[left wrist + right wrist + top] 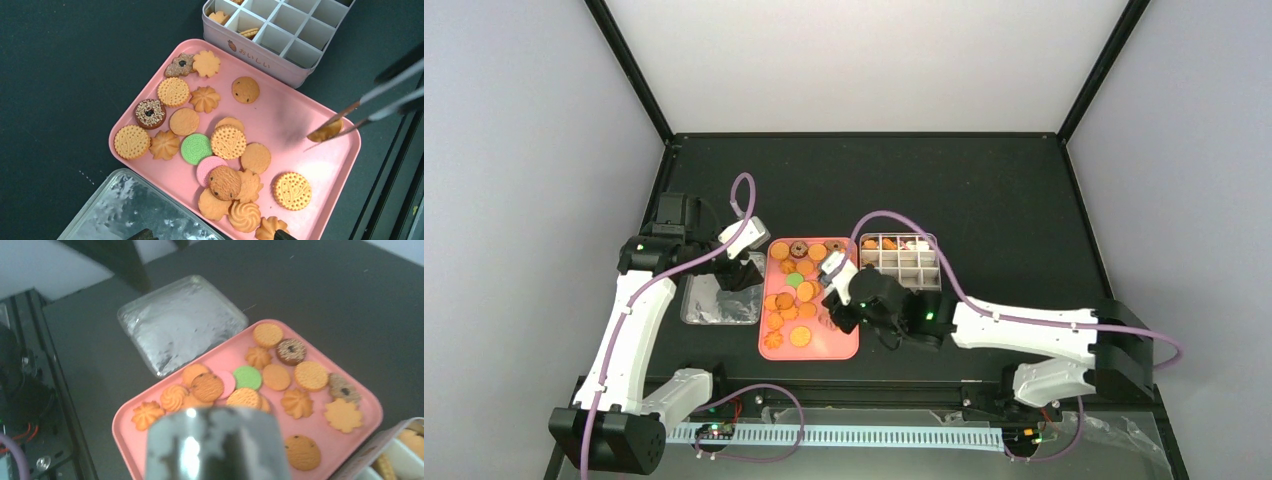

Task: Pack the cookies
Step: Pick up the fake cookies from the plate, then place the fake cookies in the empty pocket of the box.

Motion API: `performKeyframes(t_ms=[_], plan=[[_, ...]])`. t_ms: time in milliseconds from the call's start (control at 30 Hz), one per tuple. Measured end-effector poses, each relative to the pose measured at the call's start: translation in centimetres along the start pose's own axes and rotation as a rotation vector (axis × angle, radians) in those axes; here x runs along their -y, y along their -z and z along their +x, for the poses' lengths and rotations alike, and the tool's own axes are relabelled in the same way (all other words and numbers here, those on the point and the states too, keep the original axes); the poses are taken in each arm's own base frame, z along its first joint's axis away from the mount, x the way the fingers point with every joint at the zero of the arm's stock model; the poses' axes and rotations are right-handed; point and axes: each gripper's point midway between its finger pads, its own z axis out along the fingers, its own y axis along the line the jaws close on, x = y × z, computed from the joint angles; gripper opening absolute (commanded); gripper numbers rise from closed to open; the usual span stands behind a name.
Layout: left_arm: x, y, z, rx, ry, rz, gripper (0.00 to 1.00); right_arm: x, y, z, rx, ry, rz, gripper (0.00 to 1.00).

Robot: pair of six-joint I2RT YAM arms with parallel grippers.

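Note:
Several cookies (pixel 228 141), golden rounds, swirls, a green and a pink one, lie on the pink tray (pixel 300 115). My right gripper (pixel 836 308) hangs over the tray's near right part, shut on metal tongs (pixel 385 97). The tong tips pinch one golden cookie (pixel 325 131) just above the tray. In the right wrist view the blurred tongs (pixel 215 445) fill the foreground and hide the jaws. My left gripper (pixel 211 235) is open, with nothing between its fingertips (pixel 142 234), above the tray's left edge and the lid. A few cookies (pixel 218 17) sit in cells of the white gridded tin (pixel 270 57).
A clear shiny lid (pixel 135 210) lies flat on the dark table left of the tray (pixel 834 345). The tin (pixel 902 262) stands against the tray's far right corner. Black rails and cables (pixel 754 400) run along the near table edge.

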Motion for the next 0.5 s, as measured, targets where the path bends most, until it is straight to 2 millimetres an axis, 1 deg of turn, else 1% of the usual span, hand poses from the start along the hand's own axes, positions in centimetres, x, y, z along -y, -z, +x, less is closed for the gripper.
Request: performKeyframes(t_ms=[67,133,200,300,367,400,467,500], plan=[[0.0,0.0,0.0,0.000,0.000,0.000,0.62,1.0,0.9,-1.1,0.027,-0.018,0.016,0.01],[0.0,0.0,0.0,0.000,0.000,0.000,0.63,2.7,2.1,-2.6,0.066,-0.045,0.043,0.01],[0.0,0.0,0.0,0.000,0.001,0.000,0.63,5.0,3.5,-4.5,0.114,-0.082,0.083,0.01],[0.0,0.0,0.0,0.000,0.009,-0.001,0.64,8.9,5.6,-6.7,0.181,-0.136,0.159,0.01],[0.0,0.0,0.0,0.000,0.017,-0.002,0.64,11.8,7.0,-7.6,0.216,-0.171,0.222,0.01],[-0.1,0.0,-0.1,0.002,0.021,-0.004,0.64,12.9,7.4,-7.7,0.223,-0.182,0.248,0.01],[-0.3,0.0,-0.2,0.006,0.030,-0.010,0.65,14.8,8.0,-7.6,0.220,-0.200,0.299,0.01],[-0.6,-0.1,-0.2,0.008,0.039,-0.015,0.65,15.3,8.1,-7.5,0.215,-0.206,0.314,0.01]])
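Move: Off to the right hand's right, about 13 cm over and 5 cm farther out, sits the middle of the divided box, some 13 cm lower; that hand already holds a cookie in the tongs. The lone chocolate-chip cookie lies about 2 cm to the hand's right and 2 cm ahead, the large pricked cookie some 6 cm left and 7 cm back, both about 16 cm below. From the left hand, the box lies about 28 cm right, 1 cm ahead and 15 cm down. Carrying the pinched cookie away from the tray's near-right part, the right hand sweeps forward and right about 11 cm each way to bring the tongs over the far-left part of the divided box. It also climbs nearly 10 cm, steeply at first and then levelling off, while turning some 20 degrees clockwise; its fingers keep the tongs squeezed. ##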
